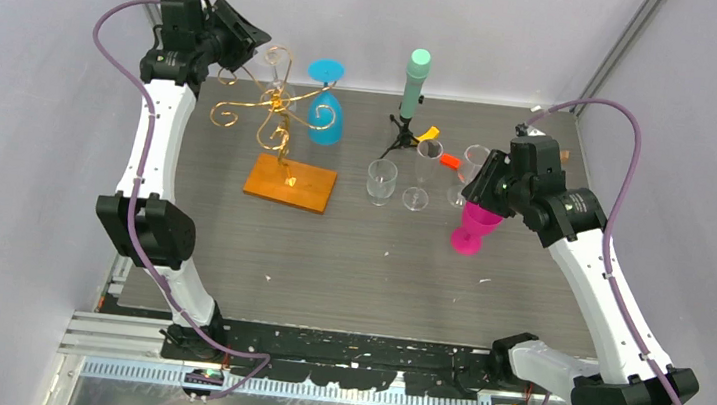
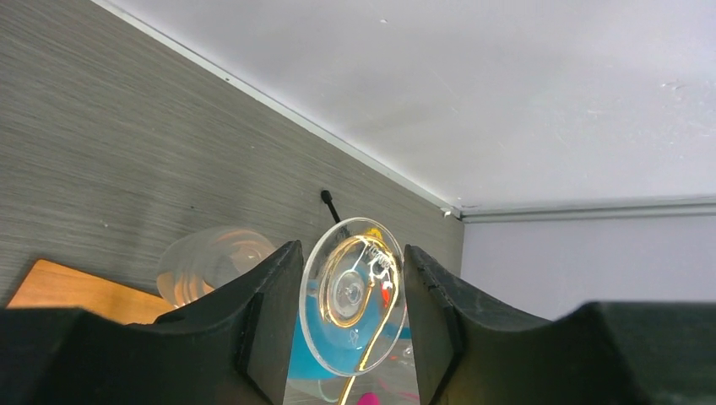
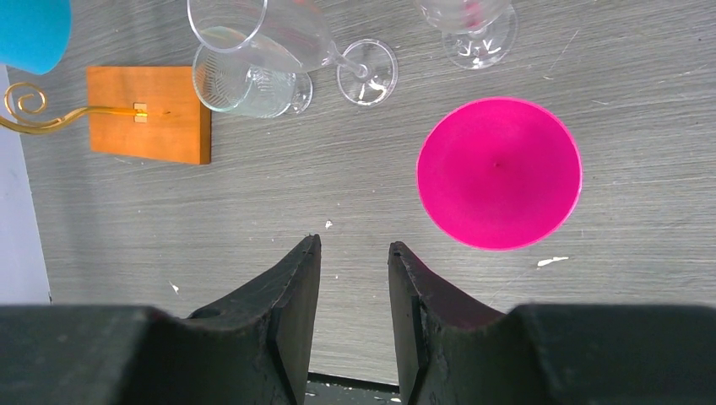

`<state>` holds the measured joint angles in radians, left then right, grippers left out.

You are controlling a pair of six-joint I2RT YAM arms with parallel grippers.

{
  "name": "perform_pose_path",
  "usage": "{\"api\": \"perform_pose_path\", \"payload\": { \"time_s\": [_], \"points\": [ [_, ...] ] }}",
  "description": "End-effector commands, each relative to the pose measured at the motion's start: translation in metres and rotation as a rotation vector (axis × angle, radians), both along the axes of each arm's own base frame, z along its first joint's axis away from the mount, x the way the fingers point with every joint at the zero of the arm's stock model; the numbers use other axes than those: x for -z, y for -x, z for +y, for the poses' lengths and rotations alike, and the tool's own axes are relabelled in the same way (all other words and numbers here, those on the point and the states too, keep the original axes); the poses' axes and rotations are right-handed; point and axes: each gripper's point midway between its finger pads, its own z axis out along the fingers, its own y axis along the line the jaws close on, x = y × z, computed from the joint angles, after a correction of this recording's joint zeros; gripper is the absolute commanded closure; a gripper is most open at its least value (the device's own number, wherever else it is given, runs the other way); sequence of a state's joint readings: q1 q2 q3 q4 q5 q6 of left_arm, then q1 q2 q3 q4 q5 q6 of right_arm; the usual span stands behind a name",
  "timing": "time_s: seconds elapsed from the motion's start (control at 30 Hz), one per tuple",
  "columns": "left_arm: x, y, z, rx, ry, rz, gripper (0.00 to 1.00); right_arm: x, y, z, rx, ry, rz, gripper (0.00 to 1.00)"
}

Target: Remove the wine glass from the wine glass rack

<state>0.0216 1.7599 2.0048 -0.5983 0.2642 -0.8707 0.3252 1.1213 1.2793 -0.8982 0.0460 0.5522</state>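
Observation:
The wine glass rack is a gold scroll-wire stand on an orange-brown wooden base. A clear wine glass hangs on one curled arm; its round foot faces the left wrist camera with gold wire showing through it. My left gripper is high at the rack's upper left. Its fingers stand on either side of that foot, with thin gaps to it. My right gripper is open and empty, high over the table beside a pink glass.
A blue wine glass hangs upside down on the rack's right side. A mint-green cylinder on a black tripod stands behind three clear glasses. Small orange pieces lie near them. The back wall is close behind the rack.

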Motion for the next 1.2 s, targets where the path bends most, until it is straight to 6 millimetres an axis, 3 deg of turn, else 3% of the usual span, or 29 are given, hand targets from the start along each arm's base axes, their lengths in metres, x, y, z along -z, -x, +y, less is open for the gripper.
{"api": "perform_pose_path", "payload": {
  "time_s": [0.0, 0.2, 0.4, 0.67, 0.8, 1.17],
  "points": [
    [-0.019, -0.002, -0.012, 0.048, 0.060, -0.060, 0.51, -0.013, -0.001, -0.001, 0.006, -0.022, -0.058, 0.59],
    [-0.015, -0.004, -0.017, 0.066, 0.154, -0.050, 0.55, -0.014, 0.000, -0.002, 0.009, -0.019, -0.063, 0.59],
    [-0.023, -0.001, -0.008, 0.045, 0.263, -0.105, 0.66, -0.013, 0.000, -0.003, 0.012, -0.017, -0.064, 0.59],
    [-0.028, 0.005, -0.005, 0.048, 0.300, -0.128, 0.99, -0.010, 0.000, -0.002, 0.012, -0.015, -0.055, 0.59],
    [-0.036, 0.006, -0.005, 0.052, 0.321, -0.158, 1.00, -0.010, 0.000, -0.002, 0.010, -0.014, -0.056, 0.59],
    [-0.088, 0.008, -0.006, 0.094, 0.334, -0.362, 1.00, -0.007, 0.000, -0.003, 0.010, -0.010, -0.050, 0.59]
  ]
}}
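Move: The clear wine glass still hangs upside down from the rack's far arm. Its foot is about level with the left hand's half-closed fingers, its centre some 3 cm to their right, with the gold curl 2 cm back from the hand, 3 cm right and 2 cm lower. The rack's hub stands about 9 cm back and 3 cm right, 6 cm below; the blue glass 4 cm back, 11 cm right, 8 cm lower. From the right hand the foot is about 20 cm ahead, 36 cm left and 12 cm higher. The clear glass's foot gets pinched at its left rim: the left hand dips about 1 cm and edges forward as much, rolling some 20 degrees so its left side drops and the fingers line up with the thin disc. They shut on it, one finger above and one below, then the hand rises about 2 cm, its tips lifting slightly, with the foot held. ##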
